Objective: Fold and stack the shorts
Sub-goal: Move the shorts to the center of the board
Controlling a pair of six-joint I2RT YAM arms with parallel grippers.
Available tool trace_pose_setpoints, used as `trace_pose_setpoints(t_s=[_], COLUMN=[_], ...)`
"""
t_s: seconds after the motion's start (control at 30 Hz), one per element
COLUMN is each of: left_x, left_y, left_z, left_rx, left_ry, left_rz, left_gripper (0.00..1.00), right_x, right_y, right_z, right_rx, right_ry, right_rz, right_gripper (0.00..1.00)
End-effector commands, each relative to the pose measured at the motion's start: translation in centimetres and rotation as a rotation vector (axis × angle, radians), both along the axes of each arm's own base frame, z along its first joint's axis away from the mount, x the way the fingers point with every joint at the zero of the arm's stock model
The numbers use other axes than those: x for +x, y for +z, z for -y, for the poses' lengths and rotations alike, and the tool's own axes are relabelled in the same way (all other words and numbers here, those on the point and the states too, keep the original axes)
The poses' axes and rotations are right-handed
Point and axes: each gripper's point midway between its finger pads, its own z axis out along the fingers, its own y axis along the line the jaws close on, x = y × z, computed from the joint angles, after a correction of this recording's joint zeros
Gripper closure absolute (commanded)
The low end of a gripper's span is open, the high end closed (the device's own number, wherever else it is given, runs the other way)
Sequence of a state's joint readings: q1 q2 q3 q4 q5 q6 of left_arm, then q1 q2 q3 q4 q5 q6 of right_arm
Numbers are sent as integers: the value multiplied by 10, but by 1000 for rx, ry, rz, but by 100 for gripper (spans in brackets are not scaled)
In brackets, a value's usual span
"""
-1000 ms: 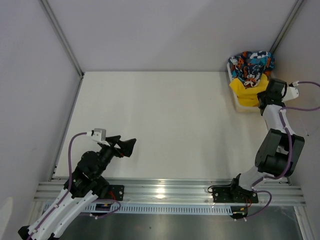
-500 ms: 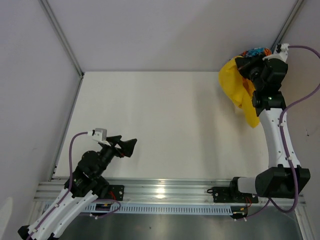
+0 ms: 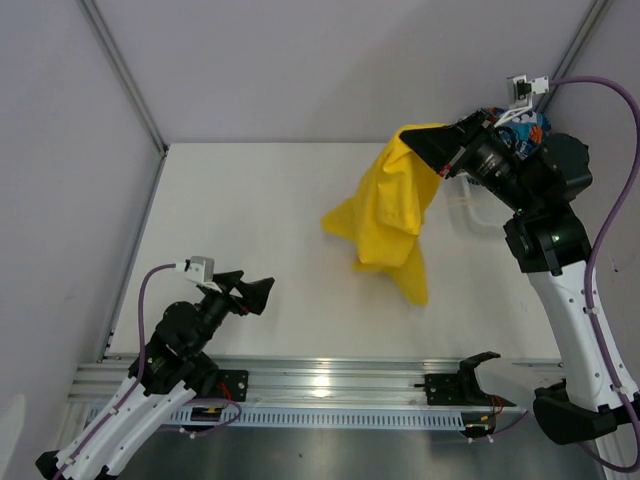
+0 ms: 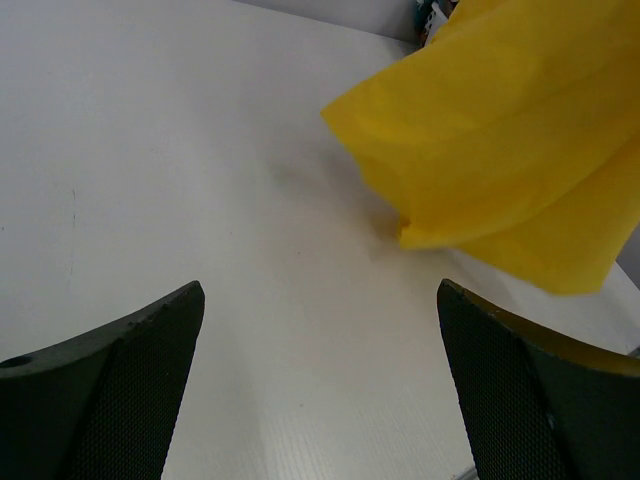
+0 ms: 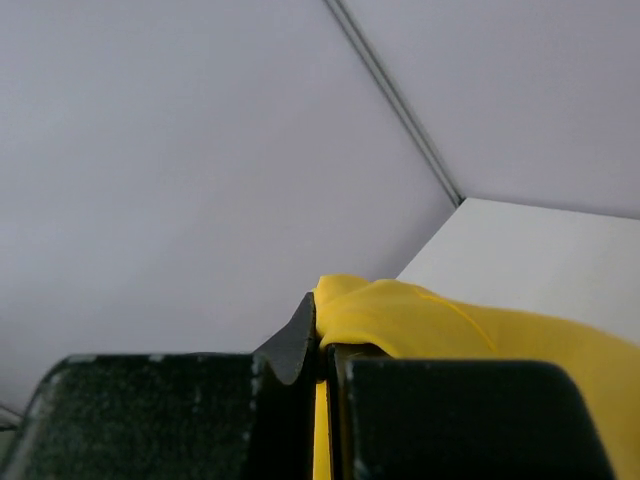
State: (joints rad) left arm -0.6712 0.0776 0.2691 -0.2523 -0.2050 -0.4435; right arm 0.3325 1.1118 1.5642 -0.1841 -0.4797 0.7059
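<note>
The yellow shorts (image 3: 385,215) hang in the air over the right half of the table, and their lower end reaches down towards the surface. My right gripper (image 3: 425,143) is shut on their top edge. The right wrist view shows yellow cloth (image 5: 450,325) pinched between the closed right gripper (image 5: 325,340) fingers. The printed shorts (image 3: 530,130) sit at the back right, mostly hidden behind my right arm. My left gripper (image 3: 252,290) stands open and empty near the front left, well apart from the cloth. In the left wrist view the left gripper (image 4: 320,300) faces the hanging yellow shorts (image 4: 500,150).
A white basket (image 3: 458,205) stands at the back right corner under the right arm. The white table (image 3: 250,200) is bounded by grey walls at the back and on both sides. A metal rail (image 3: 330,380) runs along the near edge.
My right arm has lifted the yellow shorts out of the basket and swung them left over the table, where they hang unfurled. The left arm has not moved.
</note>
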Motion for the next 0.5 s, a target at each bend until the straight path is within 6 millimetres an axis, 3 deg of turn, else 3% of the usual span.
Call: trace_pose_setpoints(t_s=[0.0,0.03,0.13,0.17,0.23,0.33,0.37,0.43,0.47], left_x=[0,0,1,1,1,0,0,-1,-1], left_y=[7,7,6,5,7,8,11,12,12], left_z=[3,3,3,3,1,-2,-4,-5,-5], left_rx=[-11,-10,-5,-2,-2,-8,-15,-24,-23], left_ry=[-18,-18,-13,-12,-3,8,11,15,15], left_rz=[37,36,34,31,32,39,49,58,57], left_gripper=[1,1,1,1,1,1,1,1,1], right_x=[-13,-6,-15,-1,3,23,34,72,78], right_y=[10,5,8,-5,-23,-68,-77,-128,-130], right_z=[-16,-25,-53,-63,-82,-101,-103,-115,-111], right_rx=[-7,-8,-55,-87,-126,-161,-159,-199,-202], right_ry=[120,159,268,258,280,280,256,203,175], right_rz=[24,-2,15,-41,-77,-181,-196,-294,-298], right_gripper=[100,100,100,100,100,100,100,100,100])
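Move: The board's centre, where the yellow shorts already pinched in the shut right fingers are being taken, lies some 12 cm to the left of the right hand, about 4 cm ahead and roughly 54 cm below. The basket stands about 38 cm to the right of that hand, 17 cm ahead and 48 cm down, with the patterned shorts in it some 5 cm farther out. From the left hand, the board's centre is about 11 cm ahead, 19 cm to the right and 20 cm down. Keeping its pinch on the bunched edge of the yellow shorts, the right hand sweeps them left about 11 cm towards the board's centre line, starting nearly level and then sinking ever faster, also about 11 cm in all, while drifting some 4 cm forward. The wrist tips the fingers down and turns them counter-clockwise, roughly 15 degrees. ##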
